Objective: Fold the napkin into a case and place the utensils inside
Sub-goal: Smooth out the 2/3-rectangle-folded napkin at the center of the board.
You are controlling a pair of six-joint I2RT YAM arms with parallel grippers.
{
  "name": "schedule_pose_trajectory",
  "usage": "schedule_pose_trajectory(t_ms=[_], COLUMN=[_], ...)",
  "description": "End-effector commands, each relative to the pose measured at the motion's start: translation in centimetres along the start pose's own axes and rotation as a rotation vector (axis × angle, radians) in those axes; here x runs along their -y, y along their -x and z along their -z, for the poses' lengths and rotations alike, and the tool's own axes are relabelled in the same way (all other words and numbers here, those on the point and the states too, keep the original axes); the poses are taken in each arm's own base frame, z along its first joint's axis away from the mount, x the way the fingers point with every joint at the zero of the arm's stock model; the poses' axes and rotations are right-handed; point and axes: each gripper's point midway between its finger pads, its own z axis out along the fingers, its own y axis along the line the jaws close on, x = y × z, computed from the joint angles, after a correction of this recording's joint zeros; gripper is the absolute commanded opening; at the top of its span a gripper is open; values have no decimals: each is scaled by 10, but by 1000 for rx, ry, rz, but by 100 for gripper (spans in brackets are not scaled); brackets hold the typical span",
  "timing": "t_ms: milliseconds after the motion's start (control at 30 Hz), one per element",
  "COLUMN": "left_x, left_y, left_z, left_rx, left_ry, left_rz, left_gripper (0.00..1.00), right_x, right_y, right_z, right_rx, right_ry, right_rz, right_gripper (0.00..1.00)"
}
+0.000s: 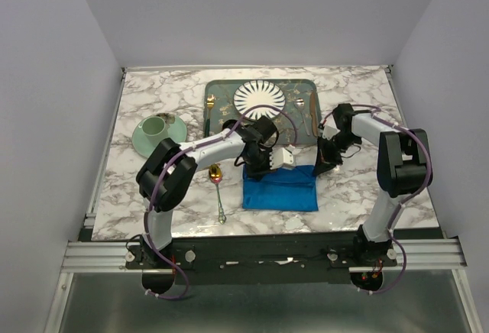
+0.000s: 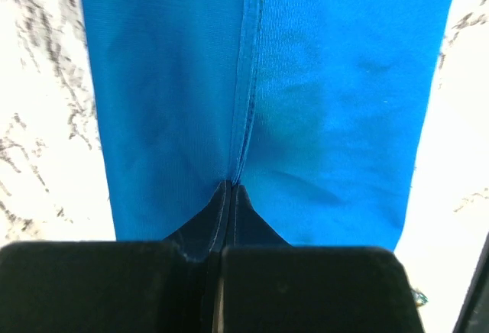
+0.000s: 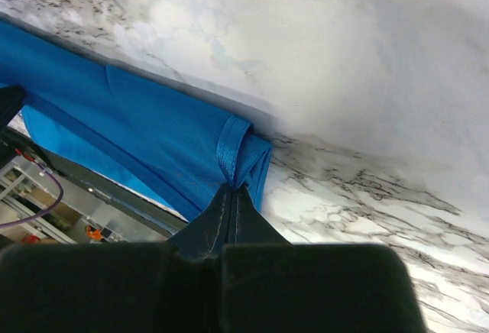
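Note:
The bright blue napkin [image 1: 280,189] lies folded into a wide rectangle on the marble near the front middle. My left gripper [image 1: 257,166] is shut on a hem of the napkin [image 2: 336,119] at its far left edge, the tips [image 2: 231,186] pinching the seam. My right gripper [image 1: 320,166] is shut on the far right corner, where the cloth [image 3: 137,127] bunches at the tips [image 3: 233,186]. The spoon [image 1: 218,192] with its gold bowl lies just left of the napkin. I cannot make out the copper-pink fork.
A grey-green tray [image 1: 221,88] at the back middle carries a striped white plate [image 1: 260,98] and other cutlery. A green cup [image 1: 156,126] on a saucer [image 1: 141,143] stands at the left. The table's front edge runs just below the napkin.

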Motion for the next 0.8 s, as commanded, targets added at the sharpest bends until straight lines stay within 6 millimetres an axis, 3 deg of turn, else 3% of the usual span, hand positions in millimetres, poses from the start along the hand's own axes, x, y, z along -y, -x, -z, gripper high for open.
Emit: schedule_pose_trajectory(t_ms=[0, 167, 400, 533, 600, 767], left_x=[23, 39, 39, 39, 36, 29], left_y=[14, -4, -33, -41, -41, -46], left_z=[19, 3, -29, -34, -35, -37], left_rx=[28, -13, -89, -108, -111, -140], left_ry=[-66, -120, -141, -143, -137, -113], left_rz=[23, 52, 89, 82, 72, 58], left_gripper=[0, 0, 0, 0, 0, 0], right_x=[12, 17, 15, 0, -8, -30], right_y=[3, 6, 8, 16, 21, 30], right_z=[-9, -12, -8, 5, 18, 50], right_rx=[-17, -21, -10, 27, 49, 117], right_ry=[-49, -74, -73, -29, -16, 25], right_rz=[-14, -35, -25, 18, 45, 131], right_gripper=[1, 1, 2, 16, 20, 41])
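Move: Both hands already pinch the folded napkin. Its middle lies about 7 cm right and 3 cm back of the left hand, and some 10 cm left and 5 cm back of the right, 2 to 3 cm lower. From the left hand, the gold spoon is roughly 11 cm left and 5 cm back, the mug about 8 cm left and 14 cm ahead. The knife on the tray is some 17 cm straight ahead of the right hand. Keeping its pinch on the napkin's hem, the left hand lifts it slightly, draws it back about 3 cm and then lowers it towards the board, ending lower than it began. The right hand first sinks some 1.5 cm with its pinched edge and pauses, then opens its fingers, lets go, and rises forward about 2.5 cm up and 2 cm out. ##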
